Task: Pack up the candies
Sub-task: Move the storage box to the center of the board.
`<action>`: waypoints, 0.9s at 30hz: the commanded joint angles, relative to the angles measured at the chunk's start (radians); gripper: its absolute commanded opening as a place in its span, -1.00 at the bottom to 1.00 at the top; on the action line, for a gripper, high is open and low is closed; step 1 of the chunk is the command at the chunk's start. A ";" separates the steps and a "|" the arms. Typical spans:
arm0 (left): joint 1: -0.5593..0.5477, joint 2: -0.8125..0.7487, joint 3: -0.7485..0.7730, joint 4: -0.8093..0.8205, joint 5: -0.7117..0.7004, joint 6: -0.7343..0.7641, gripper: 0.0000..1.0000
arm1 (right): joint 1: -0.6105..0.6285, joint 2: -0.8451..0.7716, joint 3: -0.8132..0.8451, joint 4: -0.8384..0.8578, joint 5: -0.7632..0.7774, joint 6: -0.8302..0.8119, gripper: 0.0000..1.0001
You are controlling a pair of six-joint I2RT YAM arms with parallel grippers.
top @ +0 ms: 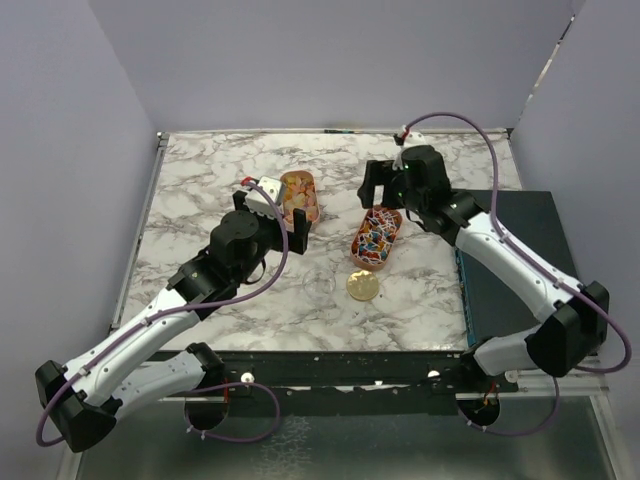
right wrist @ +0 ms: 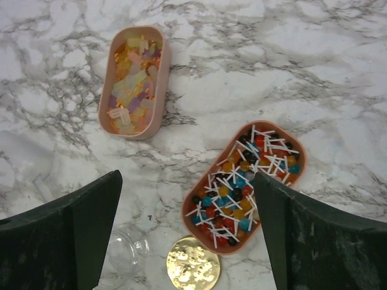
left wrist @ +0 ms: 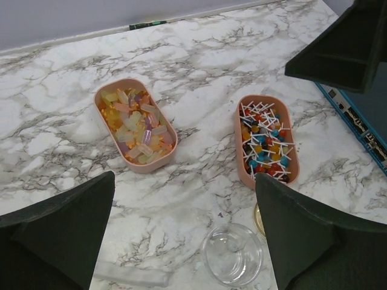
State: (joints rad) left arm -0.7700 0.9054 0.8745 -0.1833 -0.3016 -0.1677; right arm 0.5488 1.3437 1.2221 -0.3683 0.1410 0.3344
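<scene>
Orange-yellow candies (top: 298, 192) fill the left oval tray (top: 313, 212). Mixed red, blue and white candies on sticks (top: 376, 235) fill the right oval tray (top: 354, 259). A clear empty jar (top: 322, 283) and a gold lid (top: 362, 286) lie just in front of the trays. My left gripper (top: 283, 228) is open and empty, above the near end of the left tray. My right gripper (top: 385, 188) is open and empty, above the far end of the right tray. The left wrist view shows both candy heaps (left wrist: 134, 124) (left wrist: 264, 141) and the jar (left wrist: 233, 254). The right wrist view shows them too (right wrist: 133, 81) (right wrist: 245, 184).
A dark box with a blue edge (top: 510, 270) lies at the table's right side. A clear wrapper-like strip (left wrist: 132, 275) lies left of the jar. The gold lid (right wrist: 193, 264) touches the near end of the right tray. Walls stand at the back and left.
</scene>
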 commanded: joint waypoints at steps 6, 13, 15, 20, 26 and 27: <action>0.000 -0.036 -0.006 -0.030 -0.097 0.002 0.98 | 0.077 0.268 0.219 -0.052 -0.010 0.004 0.71; 0.000 -0.052 -0.009 -0.033 -0.113 0.006 0.98 | 0.089 0.477 0.385 -0.075 -0.014 0.037 0.35; -0.001 -0.054 -0.009 -0.034 -0.120 0.006 0.98 | 0.090 0.540 0.441 -0.098 -0.010 0.045 0.23; 0.000 -0.060 -0.010 -0.034 -0.126 0.005 0.98 | 0.090 0.667 0.561 -0.124 -0.041 0.064 0.13; 0.000 -0.062 -0.012 -0.036 -0.122 0.006 0.98 | 0.089 0.790 0.672 -0.154 -0.058 0.079 0.05; 0.000 -0.063 -0.011 -0.035 -0.121 0.006 0.98 | 0.090 0.808 0.686 -0.159 -0.061 0.081 0.04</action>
State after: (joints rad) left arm -0.7700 0.8585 0.8745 -0.2127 -0.4023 -0.1669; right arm 0.6296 2.0876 1.8420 -0.4736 0.1089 0.3943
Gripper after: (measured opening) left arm 0.990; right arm 0.532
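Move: The storage box of gummies lies roughly 14 cm ahead of the right hand and 18 cm to its left, some 20 cm below. The lollipop box stands nearer, about 4 cm ahead and 2 cm to the hand's right, and the gold disc about 8 cm back, level with it sideways, both also some 20 cm down. From the left hand the gummy box is about 20 cm ahead, 2 cm to the right and 24 cm below. Towards the gummy box, its right side nearest, comes the empty right hand: it sweeps left, forward and down together, nearly 20 cm in all, tipping its fingers further down by some 15 degrees. On the way the fingers close from almost wide open to about half, touching nothing yet. The left hand, still open, edges about 2 cm to the left. ##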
